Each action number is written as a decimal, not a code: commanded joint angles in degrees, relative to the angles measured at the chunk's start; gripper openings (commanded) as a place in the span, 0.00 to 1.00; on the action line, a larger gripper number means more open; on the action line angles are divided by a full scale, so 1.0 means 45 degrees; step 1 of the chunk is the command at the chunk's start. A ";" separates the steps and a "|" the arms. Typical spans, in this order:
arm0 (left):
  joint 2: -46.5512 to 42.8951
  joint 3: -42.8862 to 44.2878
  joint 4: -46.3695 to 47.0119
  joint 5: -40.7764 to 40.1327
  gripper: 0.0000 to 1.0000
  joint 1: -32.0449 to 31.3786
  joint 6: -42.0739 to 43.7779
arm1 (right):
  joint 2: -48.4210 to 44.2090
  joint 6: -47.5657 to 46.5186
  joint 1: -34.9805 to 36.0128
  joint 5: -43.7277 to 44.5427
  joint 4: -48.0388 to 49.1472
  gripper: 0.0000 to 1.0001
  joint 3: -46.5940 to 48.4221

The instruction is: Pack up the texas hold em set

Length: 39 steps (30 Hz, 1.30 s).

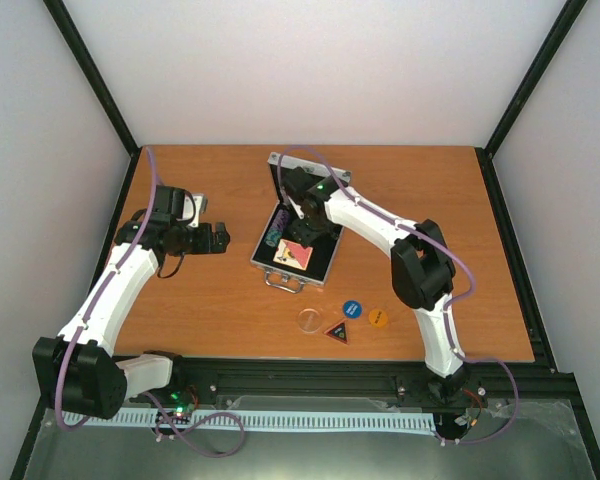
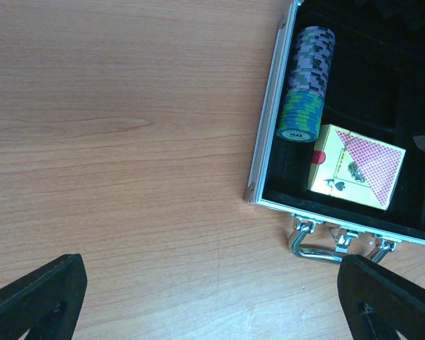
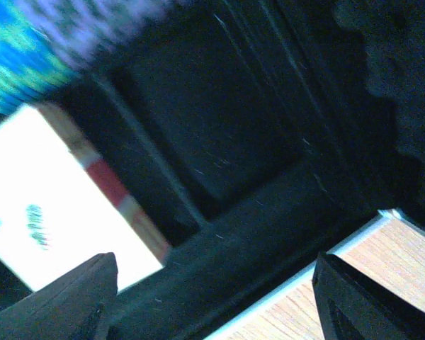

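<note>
The silver case (image 1: 280, 270) lies open in the middle of the table, its lid upright behind it. Inside, against the left wall (image 2: 269, 120), lies a row of purple, green and blue poker chips (image 2: 306, 81). The card deck (image 2: 358, 166) with the red pattern rests in the front compartment. My right gripper (image 1: 305, 238) hangs open over the case interior; in the right wrist view the right gripper (image 3: 212, 304) has only black lining between its fingers, with the deck (image 3: 49, 212) by the left one. My left gripper (image 1: 216, 238) stands open over bare wood, left of the case.
Four loose buttons lie in front of the case: a clear round one (image 1: 309, 320), a red-and-black triangular one (image 1: 338, 331), a blue one (image 1: 352, 308) and an orange one (image 1: 378, 319). The case handle (image 2: 326, 248) points toward the near edge.
</note>
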 commanded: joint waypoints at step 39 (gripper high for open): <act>-0.0279 0.0466 -0.0113 -0.0059 1.00 0.0067 0.0078 | 0.0775 -0.0295 -0.0018 -0.4093 0.1394 0.57 -0.0037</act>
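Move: The card deck lying in the open case is about 6 cm to the right hand's left, 5 cm back and 6 cm below its fingers. The chip stack runs some 9 cm to this hand's left, about level with it fore and aft. The case handle is some 8 cm left and 11 cm back, both stack and handle about as low as the deck. From the left hand the deck is roughly 14 cm right, 2 cm ahead and 14 cm down. Leftward first by about 7 cm, then down about 5 cm and slightly back, the right hand comes onto the card deck inside the case. The wrist swings its fingertips left and back towards the base by some 20 degrees while the fingers close from three-quarters to about half open, without gripping; it then stays low, one finger over the deck's top and seeming to press on it. ##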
